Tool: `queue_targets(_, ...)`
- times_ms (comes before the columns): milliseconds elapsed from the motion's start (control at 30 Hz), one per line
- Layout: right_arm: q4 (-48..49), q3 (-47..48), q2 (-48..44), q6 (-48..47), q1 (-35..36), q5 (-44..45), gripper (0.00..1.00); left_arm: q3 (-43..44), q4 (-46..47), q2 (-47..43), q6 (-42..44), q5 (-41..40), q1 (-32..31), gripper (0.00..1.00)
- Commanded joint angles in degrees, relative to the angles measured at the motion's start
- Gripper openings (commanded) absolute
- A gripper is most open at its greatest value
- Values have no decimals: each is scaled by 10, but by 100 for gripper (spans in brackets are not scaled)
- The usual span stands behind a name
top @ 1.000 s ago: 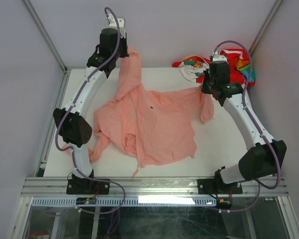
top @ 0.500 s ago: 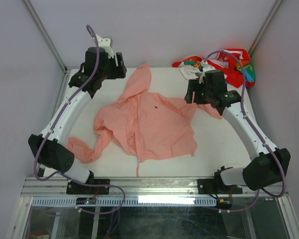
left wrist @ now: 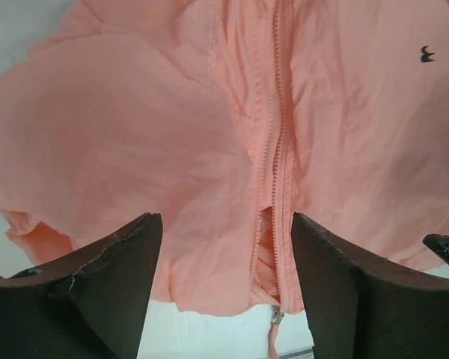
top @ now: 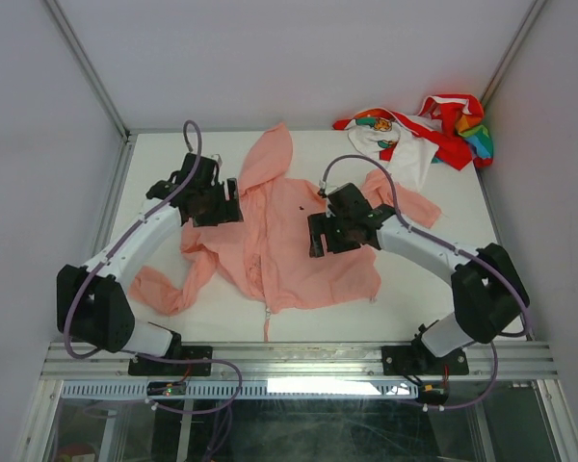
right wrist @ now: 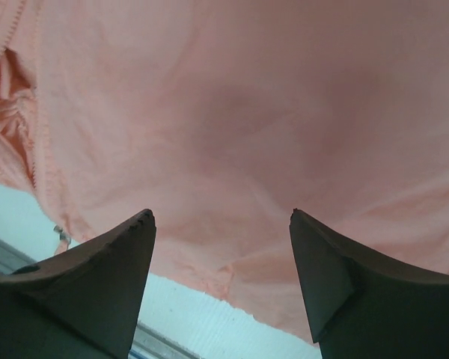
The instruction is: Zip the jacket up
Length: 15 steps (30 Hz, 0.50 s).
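Note:
The salmon-pink jacket (top: 279, 241) lies flat on the white table, hood toward the back, hem toward the front. Its front zipper (left wrist: 273, 157) runs down the middle and gapes open near the hem, where the slider and pull tab (left wrist: 273, 329) hang over the table. My left gripper (top: 233, 204) is open and empty above the jacket's left chest. My right gripper (top: 313, 236) is open and empty above the jacket's right side. In the right wrist view the fingers frame plain pink cloth (right wrist: 232, 134) and the hem.
A red, white and rainbow-coloured garment (top: 419, 130) is bunched at the back right corner. A sleeve (top: 159, 289) trails toward the front left. The table's metal front rail (top: 299, 361) runs along the near edge.
Both grippers have let go of the jacket, which dropped flat onto the table. Both arms came down and inward, now hovering open over the jacket's chest.

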Motion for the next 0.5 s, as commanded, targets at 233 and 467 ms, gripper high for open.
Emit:
queue_targets(233, 88, -7, 68, 30, 4, 62, 77, 14, 97, 179, -1, 12, -9, 67)
queue_targets(467, 99, -35, 78, 29, 3, 93, 78, 26, 149, 224, 8, 7, -10, 6)
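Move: The stretch of the jacket's left front that the left fingers will shut on is 13 cm below that hand, about 2 cm ahead and 1 cm right. The zipper line runs roughly 6 cm to the hand's right at that level; the zipper slider at the hem is some 15 cm back and 7 cm right. For the right hand, the jacket's right front lies about 7 cm below and 2 cm ahead; the slider is some 14 cm back and 11 cm left. The jacket's left front, just left of the zipper, is pinched into a fold by the left fingers, which drop about 13 cm onto it with slight forward drift, the wrist tipping some 15 degrees steeper, and close only near the bottom. The right hand sinks about 5 cm towards the right front, easing 2 cm forward, its fingers staying wide open. ##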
